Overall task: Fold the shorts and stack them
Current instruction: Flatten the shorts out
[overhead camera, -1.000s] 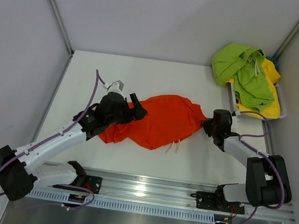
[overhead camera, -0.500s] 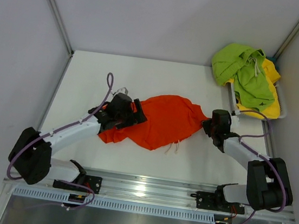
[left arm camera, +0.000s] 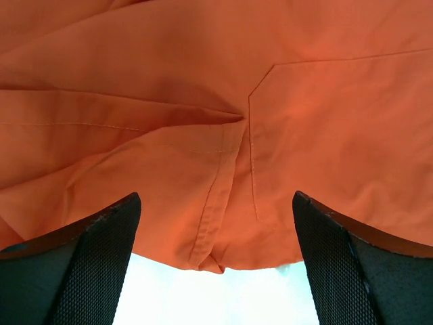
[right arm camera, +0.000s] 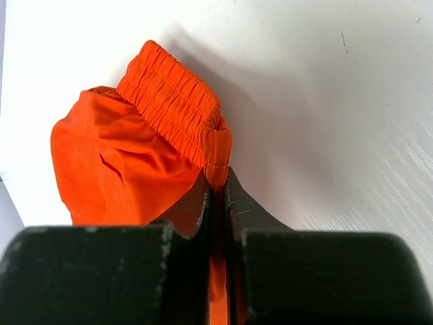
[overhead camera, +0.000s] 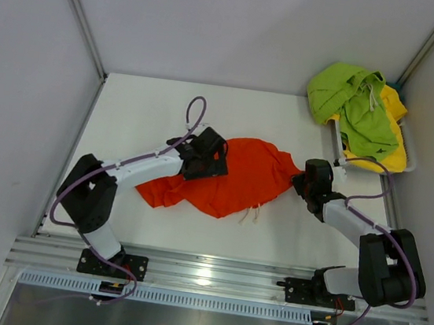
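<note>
The orange shorts (overhead camera: pixel 234 182) lie crumpled across the middle of the table, white drawstrings trailing at their near edge. My left gripper (overhead camera: pixel 211 155) hovers over their far left part, open. In the left wrist view its fingers (left arm camera: pixel 88 271) stand wide apart over a hem and pocket seam of the orange shorts (left arm camera: pixel 223 128), holding nothing. My right gripper (overhead camera: pixel 304 178) is shut on the right corner of the orange shorts. In the right wrist view the right gripper (right arm camera: pixel 216 181) pinches the elastic waistband (right arm camera: pixel 172 98). Lime green shorts (overhead camera: pixel 350 99) lie on yellow shorts (overhead camera: pixel 393 159) at the back right.
A white basket (overhead camera: pixel 412 160) at the back right corner holds the green and yellow pile, part of which spills over its rim. Grey walls enclose the table on the left, back and right. A metal rail runs along the near edge.
My left arm has moved down and a little to the right over the orange shorts, still open. The right gripper and the shorts' right corner have stayed put.
</note>
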Controlling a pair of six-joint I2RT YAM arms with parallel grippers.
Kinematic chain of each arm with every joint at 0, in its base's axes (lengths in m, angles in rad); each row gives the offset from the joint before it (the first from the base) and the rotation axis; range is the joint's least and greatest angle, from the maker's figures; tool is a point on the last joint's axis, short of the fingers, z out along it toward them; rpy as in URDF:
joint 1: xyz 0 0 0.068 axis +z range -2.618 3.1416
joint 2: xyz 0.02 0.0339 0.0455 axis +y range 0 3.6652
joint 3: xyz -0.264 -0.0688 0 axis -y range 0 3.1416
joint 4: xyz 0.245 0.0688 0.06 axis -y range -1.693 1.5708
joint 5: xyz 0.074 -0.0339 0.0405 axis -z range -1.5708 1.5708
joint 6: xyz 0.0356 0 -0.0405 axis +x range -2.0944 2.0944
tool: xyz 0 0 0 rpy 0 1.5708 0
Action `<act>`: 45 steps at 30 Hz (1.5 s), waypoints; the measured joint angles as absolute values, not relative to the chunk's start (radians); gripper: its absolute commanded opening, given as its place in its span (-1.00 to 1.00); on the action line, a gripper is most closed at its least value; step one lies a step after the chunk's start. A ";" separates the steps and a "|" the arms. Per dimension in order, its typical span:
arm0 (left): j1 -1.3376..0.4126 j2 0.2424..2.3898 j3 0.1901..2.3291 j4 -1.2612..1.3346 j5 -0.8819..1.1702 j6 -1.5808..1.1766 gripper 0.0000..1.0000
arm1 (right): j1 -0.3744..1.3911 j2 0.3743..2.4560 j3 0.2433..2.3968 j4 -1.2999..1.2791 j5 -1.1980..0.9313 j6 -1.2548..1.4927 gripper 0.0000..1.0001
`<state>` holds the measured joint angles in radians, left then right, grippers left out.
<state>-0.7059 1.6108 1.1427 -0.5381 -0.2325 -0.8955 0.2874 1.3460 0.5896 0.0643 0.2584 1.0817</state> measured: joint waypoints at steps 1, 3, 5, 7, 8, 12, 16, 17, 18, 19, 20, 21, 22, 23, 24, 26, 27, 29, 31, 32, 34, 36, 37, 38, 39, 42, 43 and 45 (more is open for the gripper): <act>-0.716 1.638 1.168 -0.563 -0.245 -0.899 0.87 | 0.288 1.345 0.590 0.064 0.262 1.079 -1.00; -0.740 1.689 1.225 -0.615 -0.281 -0.912 0.85 | 0.289 1.342 0.590 0.064 0.266 1.078 -1.00; -0.758 1.729 1.262 -0.643 -0.306 -0.927 0.83 | 0.289 1.340 0.590 0.064 0.270 1.073 -1.00; -0.769 1.750 1.270 -0.657 -0.322 -0.947 0.78 | 0.289 1.338 0.590 0.064 0.272 1.066 -1.00; -0.770 1.757 1.270 -0.664 -0.327 -0.954 0.74 | 0.290 1.337 0.590 0.064 0.273 1.061 -1.00; -0.770 1.789 1.272 -0.680 -0.345 -0.989 0.71 | 0.291 1.336 0.589 0.064 0.273 1.046 -1.00; -0.770 1.817 1.279 -0.704 -0.379 -1.016 0.65 | 0.291 1.336 0.589 0.065 0.273 1.037 -1.00; -0.770 1.819 1.279 -0.707 -0.384 -1.022 0.60 | 0.291 1.336 0.588 0.065 0.273 1.037 -1.00; -0.770 1.820 1.279 -0.709 -0.390 -1.026 0.54 | 0.291 1.336 0.587 0.069 0.273 1.036 -1.00; -0.770 1.820 1.279 -0.709 -0.394 -1.032 0.49 | 0.291 1.336 0.585 0.072 0.273 1.036 -1.00; -0.770 1.821 1.279 -0.709 -0.398 -1.035 0.47 | 0.291 1.336 0.584 0.073 0.273 1.036 -1.00; -0.770 1.823 1.282 -0.710 -0.403 -1.040 0.43 | 0.291 1.336 0.583 0.074 0.273 1.036 -1.00; -0.770 1.828 1.286 -0.710 -0.408 -1.041 0.39 | 0.291 1.336 0.583 0.075 0.273 1.035 -1.00; -0.770 1.835 1.291 -0.711 -0.412 -1.043 0.39 | 0.291 1.336 0.583 0.076 0.273 1.035 -1.00; -0.770 1.843 1.298 -0.712 -0.417 -1.045 0.39 | 0.291 1.336 0.583 0.077 0.273 1.035 -1.00; -0.770 1.857 1.308 -0.714 -0.420 -1.047 0.39 | 0.291 1.335 0.582 0.079 0.273 1.034 -1.00; -0.770 1.865 1.314 -0.716 -0.424 -1.047 0.39 | 0.291 1.334 0.581 0.080 0.273 1.034 -1.00; -0.770 1.879 1.327 -0.722 -0.431 -1.047 0.40 | 0.291 1.330 0.577 0.081 0.272 1.034 -1.00; -0.770 1.891 1.341 -0.730 -0.440 -1.047 0.40 | 0.291 1.326 0.572 0.081 0.272 1.034 -1.00; -0.770 1.898 1.353 -0.737 -0.442 -1.047 0.39 | 0.291 1.325 0.570 0.081 0.272 1.034 -1.00; -0.770 1.914 1.381 -0.747 -0.443 -1.047 0.20 | 0.291 1.324 0.570 0.083 0.272 1.034 -1.00; -0.770 1.923 1.398 -0.749 -0.444 -1.047 -0.03 | 0.291 1.324 0.570 0.085 0.272 1.031 -1.00; -0.770 1.925 1.404 -0.748 -0.446 -1.048 -0.09 | 0.291 1.324 0.570 0.086 0.272 1.030 -1.00; -0.770 1.926 1.407 -0.749 -0.448 -1.045 -0.14 | 0.291 1.324 0.570 0.087 0.271 1.028 -1.00; -0.770 1.927 1.409 -0.749 -0.450 -1.045 -0.18 | 0.291 1.324 0.570 0.087 0.271 1.027 -1.00; -0.770 1.928 1.411 -0.752 -0.458 -1.042 -0.17 | 0.291 1.324 0.570 0.088 0.268 1.026 -1.00; -0.770 1.930 1.412 -0.754 -0.461 -1.042 -0.15 | 0.291 1.324 0.570 0.088 0.268 1.026 -1.00; -0.770 1.934 1.415 -0.759 -0.462 -1.042 -0.05 | 0.291 1.324 0.570 0.088 0.267 1.026 -1.00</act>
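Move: From the left hand, the raised hem fold of the shorts lies about 3 cm ahead, 1 cm right and 5 cm below. The waistband corner held by the right hand is roughly 20 cm right and 4 cm farther out than the left hand; the drawstrings are some 9 cm right of the left hand and 8 cm nearer. From the right hand, the fold is about 19 cm left, 1 cm back and 3 cm lower. Left hand sinks about 5 cm, then edges forward, half-closing over the hem fold; right keeps pinching the waistband corner. ##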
